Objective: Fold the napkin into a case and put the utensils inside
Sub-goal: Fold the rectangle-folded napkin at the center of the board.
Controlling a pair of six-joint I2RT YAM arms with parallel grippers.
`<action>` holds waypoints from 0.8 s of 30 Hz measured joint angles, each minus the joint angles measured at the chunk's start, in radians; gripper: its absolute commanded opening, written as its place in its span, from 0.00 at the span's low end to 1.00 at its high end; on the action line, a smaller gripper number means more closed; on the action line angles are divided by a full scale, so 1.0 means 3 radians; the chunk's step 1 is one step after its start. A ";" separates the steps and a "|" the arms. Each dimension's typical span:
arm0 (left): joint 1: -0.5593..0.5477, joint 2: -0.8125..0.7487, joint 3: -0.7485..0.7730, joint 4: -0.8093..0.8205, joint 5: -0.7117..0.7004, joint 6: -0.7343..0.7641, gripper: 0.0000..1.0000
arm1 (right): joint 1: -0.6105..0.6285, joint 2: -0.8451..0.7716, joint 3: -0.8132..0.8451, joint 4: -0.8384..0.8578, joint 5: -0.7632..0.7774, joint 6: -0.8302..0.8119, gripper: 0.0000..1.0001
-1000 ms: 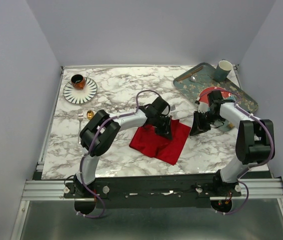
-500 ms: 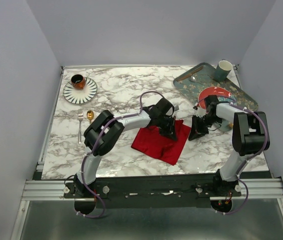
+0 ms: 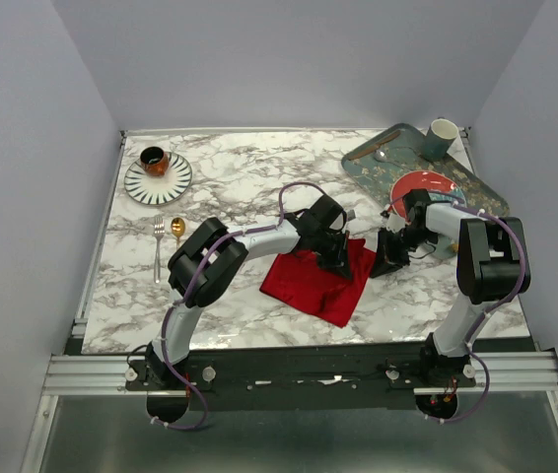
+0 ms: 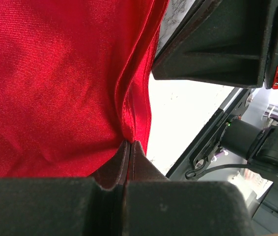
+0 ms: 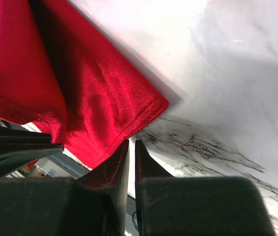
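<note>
The red napkin (image 3: 311,283) lies rumpled at the table's middle, its far edge lifted. My left gripper (image 3: 337,263) is shut on that raised edge; in the left wrist view the napkin (image 4: 55,73) hangs folded from the left gripper (image 4: 127,143). My right gripper (image 3: 387,264) sits low at the cloth's right corner. In the right wrist view the right gripper (image 5: 131,142) shows a thin slit with bare marble through it, and the napkin (image 5: 90,98) has its hem just at the tips. The gold spoon (image 3: 177,229) and silver fork (image 3: 158,246) lie at the far left.
A striped plate (image 3: 173,183) with a dark cup (image 3: 154,160) stands at the back left. A patterned tray (image 3: 476,192) at the back right holds a red plate (image 3: 425,184), a green mug (image 3: 442,138) and a brown-handled utensil (image 3: 376,150).
My left gripper has carried the napkin's edge to the right, narrowing the cloth. My right gripper has slid left to the napkin's right corner, and its jaws have stayed as close together as before.
</note>
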 measured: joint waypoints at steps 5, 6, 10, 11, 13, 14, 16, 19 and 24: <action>-0.0018 0.0001 0.0008 0.0011 0.0000 -0.0018 0.00 | -0.0006 0.0000 0.0000 -0.0001 -0.0001 0.0005 0.17; -0.0022 0.0001 0.0010 0.0013 0.0000 -0.0023 0.00 | -0.0006 0.0000 0.0000 0.0000 -0.0001 0.0005 0.17; -0.0048 0.0023 0.0050 0.0020 0.0004 -0.0039 0.00 | -0.0006 0.0000 0.0000 0.0000 -0.0001 0.0006 0.17; -0.0053 0.0024 0.0052 0.0023 0.0005 -0.0041 0.00 | -0.0006 0.0000 0.0000 0.0000 -0.0001 0.0006 0.17; -0.0064 0.0024 0.0055 0.0025 0.0013 -0.0046 0.00 | -0.0006 0.0000 0.0000 -0.0001 -0.0001 0.0006 0.17; -0.0065 0.0025 0.0055 0.0025 0.0018 -0.0048 0.01 | -0.0006 0.0000 0.0000 0.0000 -0.0001 0.0006 0.18; -0.0069 0.0034 0.0056 0.0036 0.0027 -0.0052 0.08 | -0.0006 0.0000 0.0000 0.0000 -0.0001 0.0006 0.18; -0.0067 0.0062 0.0056 0.0050 0.0036 -0.0065 0.32 | -0.0006 0.0000 0.0000 0.0000 -0.0001 0.0006 0.19; -0.0067 0.0083 0.0056 0.0062 0.0070 -0.0070 0.54 | -0.0006 0.0000 0.0003 -0.0009 -0.0006 0.0003 0.22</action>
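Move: The left hand, shut on the folded-over napkin flap, holds it just above the lower layer; the napkin's right edge, where the flap is going, lies about 5 cm to its right, 1 cm ahead and 2 cm below. The napkin's near corner is some 11 cm back and 1 cm left of the left hand, the red plate about 18 cm ahead and 18 cm right. The right fingertips are already at that right edge, directly at their tips. The left hand eases the held flap about 1 cm to the right and nearly as far back, towards the napkin's right edge, rising by under half a centimetre and sinking again with its wrist angle almost unchanged. It then parts its fingers to a bit under half of their full opening and lets the flap go, while the right hand stays still with its nearly closed tips at the lower layer's right edge, pinning it down. ##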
